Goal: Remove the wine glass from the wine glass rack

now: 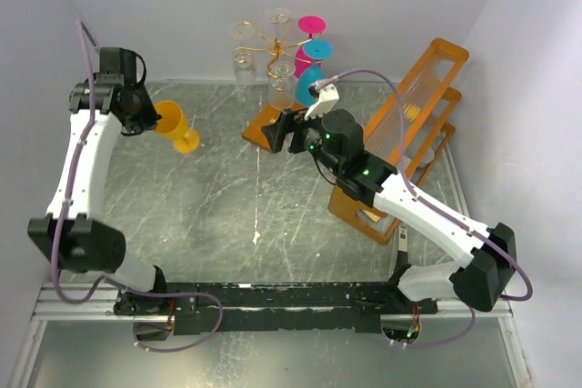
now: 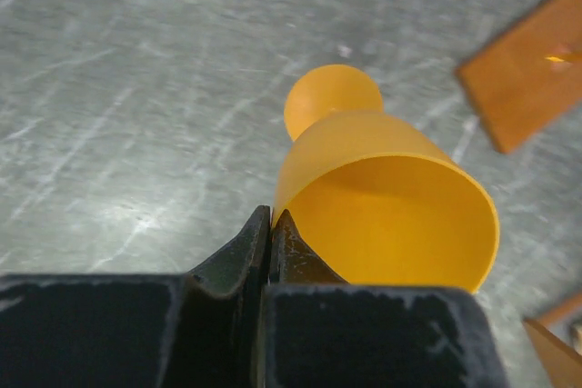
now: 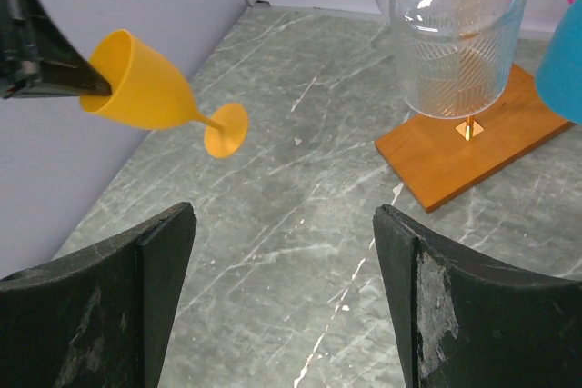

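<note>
A yellow wine glass (image 1: 175,126) hangs tilted above the left of the table, foot toward the right. My left gripper (image 1: 157,118) is shut on its rim; in the left wrist view the fingers (image 2: 271,215) pinch the wall of the glass's cup (image 2: 391,197). The right wrist view shows the same yellow glass (image 3: 145,93) in the air at the left. The wine glass rack (image 1: 273,43), gold wire on an orange base (image 1: 262,126), stands at the back with clear, pink and blue glasses on it. My right gripper (image 1: 284,134) is open over the table by that base (image 3: 473,134), nothing between its fingers (image 3: 284,215).
A clear ribbed glass (image 3: 455,34) and a blue glass (image 3: 564,70) hang on the rack close ahead of the right gripper. A big orange frame with clear panels (image 1: 418,106) leans at the right, beside the right arm. Walls close off the left and back.
</note>
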You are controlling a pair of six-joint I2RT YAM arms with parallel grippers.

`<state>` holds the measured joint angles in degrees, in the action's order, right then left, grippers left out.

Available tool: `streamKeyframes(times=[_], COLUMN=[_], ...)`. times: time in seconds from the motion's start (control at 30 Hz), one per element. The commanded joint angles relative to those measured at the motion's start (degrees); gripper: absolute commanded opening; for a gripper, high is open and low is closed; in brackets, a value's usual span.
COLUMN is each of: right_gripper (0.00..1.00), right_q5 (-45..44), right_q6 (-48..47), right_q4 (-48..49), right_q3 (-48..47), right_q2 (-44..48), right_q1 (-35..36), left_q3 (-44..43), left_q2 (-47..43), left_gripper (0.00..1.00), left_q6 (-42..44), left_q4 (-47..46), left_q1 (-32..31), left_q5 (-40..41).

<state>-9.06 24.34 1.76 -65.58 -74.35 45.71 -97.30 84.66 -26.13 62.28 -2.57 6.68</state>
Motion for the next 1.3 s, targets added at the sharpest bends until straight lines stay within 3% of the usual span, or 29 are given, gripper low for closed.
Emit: streamKeyframes(times=[0.0,0.2,0.5,0.83,1.0,1.17,1.27], right_gripper=[0.80,0.79,0.79,0.79,0.79,0.79,0.79], right_q5=[0.09,0.60,-2.19,-3.65,-3.06,-2.06,-2.09], right_q6=[-1.82,-3.61,-8.06,-7.67,-8.06,-8.40,-8.26], right_q4=[-2.34,-5.49,-4.39,-4.96,-6.55,-8.49,-10.28], right_q3=[-2.08,-3.87,-1.55,1.27,-0.29,-2.49,-3.31], right_q2=[1.39,0.54,2.43,6.22,5.91,6.41,7.45], right_q1=[-0.23,-0.28,-0.47,-0.62,-0.58,-0.57,-0.58], left_q3=[-3.23,-5.56,-22.25,-24.96,-25.22,-25.15,-26.33], left_q2=[5.76,12.94,30.93,34.76,34.78,32.23,30.64], left_gripper=[0.07,0.07,0.07,0.10,0.27,0.54,0.61], left_q6=[5.39,7.80,11.19,11.40,11.82,12.09,11.64], left_q4=[-1.49,-5.44,1.95,1.53,1.79,1.38,2.55], left_q1=[4.93,12.50,17.68,19.01,19.09,19.18,19.17], left_q5=[4.19,5.19,0.79,1.73,0.98,0.71,1.31])
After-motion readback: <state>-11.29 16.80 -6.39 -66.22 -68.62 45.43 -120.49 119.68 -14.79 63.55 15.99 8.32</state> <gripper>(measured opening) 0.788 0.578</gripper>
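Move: The left gripper already holds the yellow wine glass pinched by its rim. The bare table spot it is meant for lies about 12 cm to the left, 10 cm ahead and some 26 cm below. The left wall's foot is another 12 cm left of that spot. The glass rack stands about 31 cm right of the left gripper and 18 cm ahead. From the right gripper, the spot is roughly 47 cm left, 14 cm ahead and 31 cm down. Bring the left gripper, keeping its pinch on the yellow wine glass's rim, about 16 cm left, 11 cm down and 10 cm forward to the bare table by the left wall, tipping the fingers some 15 degrees more steeply down. Hold there and open the fingers to let go of the rim. Meanwhile ease the empty, open right gripper about 3 cm right. ##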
